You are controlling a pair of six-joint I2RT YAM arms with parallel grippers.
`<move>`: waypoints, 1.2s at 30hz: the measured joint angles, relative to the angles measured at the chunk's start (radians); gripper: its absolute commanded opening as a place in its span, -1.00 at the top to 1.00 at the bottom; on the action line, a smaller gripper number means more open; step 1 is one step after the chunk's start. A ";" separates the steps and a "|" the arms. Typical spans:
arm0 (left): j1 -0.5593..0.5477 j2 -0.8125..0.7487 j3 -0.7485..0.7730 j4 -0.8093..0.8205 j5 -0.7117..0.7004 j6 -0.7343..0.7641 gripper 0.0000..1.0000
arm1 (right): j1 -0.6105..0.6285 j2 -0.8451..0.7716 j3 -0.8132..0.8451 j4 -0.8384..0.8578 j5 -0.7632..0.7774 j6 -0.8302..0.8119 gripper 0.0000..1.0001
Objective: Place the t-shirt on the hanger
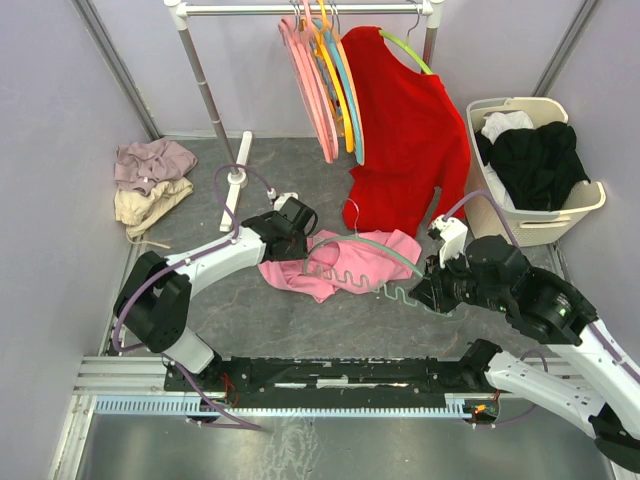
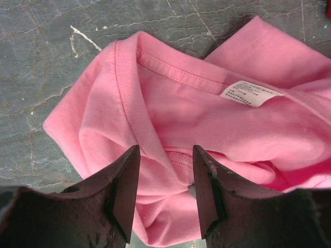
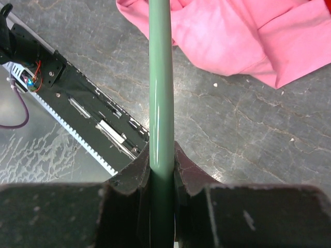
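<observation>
The pink t-shirt (image 1: 300,278) lies crumpled on the grey floor between my arms. In the left wrist view its collar and white label (image 2: 251,93) face up. My left gripper (image 1: 293,240) is open at the shirt's left end, with its jaws on either side of a fold of the collar (image 2: 147,139). The mint-green hanger (image 1: 375,241) lies across the shirt with its wavy bar toward me. My right gripper (image 1: 425,293) is shut on the hanger's right arm, seen as a green bar (image 3: 160,77) between the fingers, with the shirt (image 3: 232,36) beyond.
A red shirt (image 1: 405,130) on a lime hanger and several pink hangers (image 1: 310,80) hang on the rail at the back. A beige laundry basket (image 1: 530,222) of clothes stands at the right. A clothes pile (image 1: 150,180) lies at the left. The arms' base rail (image 1: 330,375) is nearest.
</observation>
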 measured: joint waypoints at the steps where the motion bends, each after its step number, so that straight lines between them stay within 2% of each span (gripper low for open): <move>1: -0.001 0.000 0.002 0.000 0.000 0.000 -0.05 | 0.000 -0.002 -0.008 0.000 -0.008 0.000 0.96; 6: -0.005 0.001 0.009 0.005 -0.001 0.000 -0.04 | 0.000 -0.015 -0.032 0.002 -0.031 0.002 0.97; 11: -0.008 0.011 0.009 0.005 -0.002 -0.001 0.22 | 0.000 -0.034 -0.045 0.002 -0.032 0.004 0.97; 21: -0.016 -0.008 -0.024 -0.001 -0.017 -0.001 0.43 | 0.000 -0.045 -0.047 -0.001 -0.025 0.004 0.97; 23: -0.016 -0.008 -0.031 0.000 -0.017 -0.001 0.58 | 0.000 -0.045 -0.047 -0.001 -0.026 0.004 0.97; 25: -0.016 -0.008 -0.036 0.000 -0.017 -0.001 0.91 | 0.000 -0.045 -0.047 -0.002 -0.025 0.004 0.97; 26: -0.016 -0.006 -0.037 0.000 -0.017 -0.001 0.94 | 0.000 -0.046 -0.047 -0.002 -0.024 0.004 0.97; 36: -0.018 -0.070 -0.035 -0.040 -0.047 -0.002 0.95 | 0.000 -0.053 0.057 -0.039 0.036 -0.001 0.97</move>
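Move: The left hand, half open, is right at the pink t-shirt's collar edge, which lies between its fingertips about 1 cm ahead and 1 cm below. The held hanger's free end is some 3 cm to that hand's right and 3 cm back, at about its height; the care label lies about 6 cm right, 4 cm ahead and 3 cm below. For the right hand, gripping the green hanger, that collar edge is roughly 18 cm ahead, 23 cm left and 19 cm below. The left hand stays low at the t-shirt's collar, eases back and down about 1 cm while its fingers close from half open to shut, pinching the collar edge beside the hanger's free end, then starts to lift, rising about 2 cm and edging left. The right hand keeps its grip on the hanger throughout: it dips and draws back about 1 cm, holds there, then rises some 3 cm with a slight shift right, taking the hanger up with it. ##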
